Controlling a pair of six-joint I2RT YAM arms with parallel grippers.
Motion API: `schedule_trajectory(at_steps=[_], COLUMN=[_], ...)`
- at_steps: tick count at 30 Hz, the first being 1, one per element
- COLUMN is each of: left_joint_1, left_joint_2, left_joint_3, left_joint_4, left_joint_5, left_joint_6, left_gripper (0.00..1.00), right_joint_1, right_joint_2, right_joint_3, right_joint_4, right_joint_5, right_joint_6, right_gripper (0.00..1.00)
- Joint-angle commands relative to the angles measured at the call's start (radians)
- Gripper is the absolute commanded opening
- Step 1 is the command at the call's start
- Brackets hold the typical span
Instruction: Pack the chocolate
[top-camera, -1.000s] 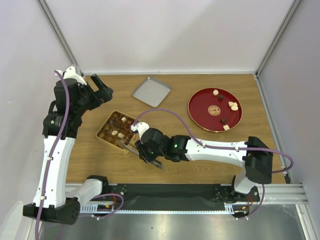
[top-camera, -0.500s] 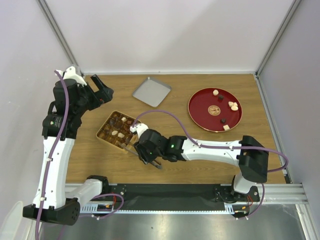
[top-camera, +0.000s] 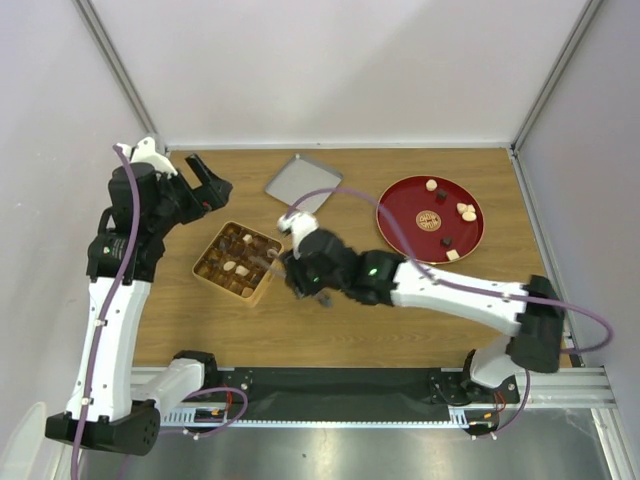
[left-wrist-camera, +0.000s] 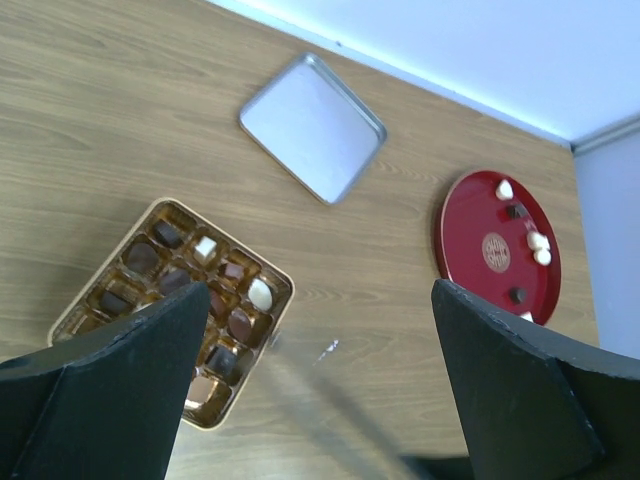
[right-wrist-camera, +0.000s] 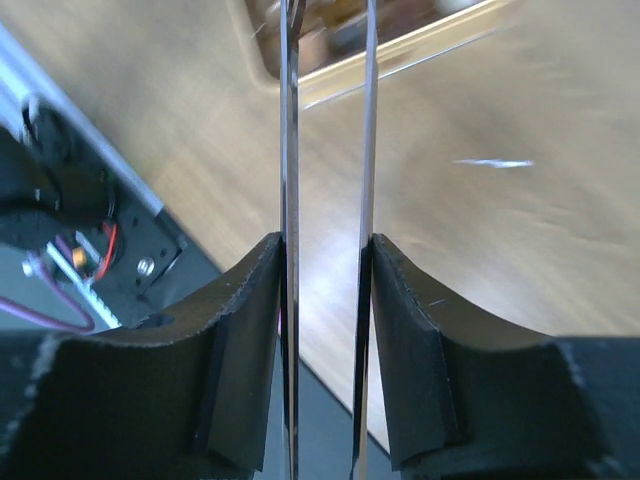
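Note:
The chocolate is split. Several pieces (top-camera: 466, 211) lie on the red plate (top-camera: 385, 215), and several more (left-wrist-camera: 260, 294) fill the tan grid box (top-camera: 237, 263). My right gripper (top-camera: 303, 275) is just right of the box, shut on the thin metal tongs (right-wrist-camera: 290, 150). Its jaws press both blades, which stand slightly apart. The tong tips reach over the box's right side, and nothing shows between them. My left gripper (left-wrist-camera: 320, 390) hangs wide open high above the box (left-wrist-camera: 175, 300) and holds nothing.
A flat silver tray (top-camera: 303, 182) lies at the back centre, between box and plate. The red plate (left-wrist-camera: 450, 245) sits at the right. The right arm stretches across the near table, and the blurred tongs (left-wrist-camera: 330, 390) cross the box's right edge.
The right gripper has swung away from the box's near edge, back and slightly right, with the tongs still in it. The blades have sprung a little apart. The left arm has barely moved.

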Motion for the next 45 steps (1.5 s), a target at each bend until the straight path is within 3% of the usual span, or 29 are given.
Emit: schedule_trajectory(at_steps=[1,5,10,13,16,24,45], left_joint_1=[0.009,0.009,0.004,-0.004,-0.007,-0.007,-0.005], left_joint_2=[-0.021,-0.029,-0.036,-0.041,-0.047,-0.058,-0.082], left_joint_3=[-0.048,-0.116,-0.180,-0.220,-0.259,-0.239,-0.194], left_joint_4=[0.059,0.091,0.132,0.152,0.171,0.131,0.082], left_joint_5=[0.082,0.158,0.264,0.301,0.330,0.343,0.315], left_joint_6=[0.021,0.007,-0.008,-0.017,-0.020,0.003,0.032], left_gripper=[1.00,1.00,1.00,1.00,1.00,1.00,1.00], right_joint_1=[-0.089,-0.237,-0.536,-0.720,-0.811,-0.900,-0.985], right_joint_2=[-0.160,-0.288,-0.423,-0.426,-0.380,-0.146,0.037], right_joint_3=[0.002,-0.083,-0.208,-0.254,-0.263,-0.186,-0.125], right_joint_4=[-0.057,-0.138,-0.224,-0.218,-0.185,-0.082,-0.039], right_joint_5=[0.076,0.103,0.134,0.122,0.131,0.163,0.183], right_joint_6=[-0.001,-0.001,0.002,-0.015,-0.030,-0.056,-0.075], right_gripper=[0.43,0.42,0.42,0.41,0.42,0.43,0.46])
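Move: The dark chocolate at the far side of the red plate lies about 33 cm ahead of the right hand, some 41 cm to its right and 17 cm below. From this chocolate, one white chocolate is about 3 cm farther out and 3 cm left, the white pair 7 cm right and 5 cm nearer, and the other dark one about 15 cm nearer and 1 cm right. From the left hand, the far dark chocolate lies roughly 18 cm ahead, 55 cm right and 32 cm below. Towards the far dark chocolate on the red plate swings the right hand, still gripping the metal tongs: up and away from the chocolate box, fast to the right by some 37 cm and forward, then down over the plate, easing forward at the end, turned about 60 degrees clockwise so the tongs reach outward. The left hand, wide open and empty, sinks by the box and shifts right, turning slightly clockwise. ##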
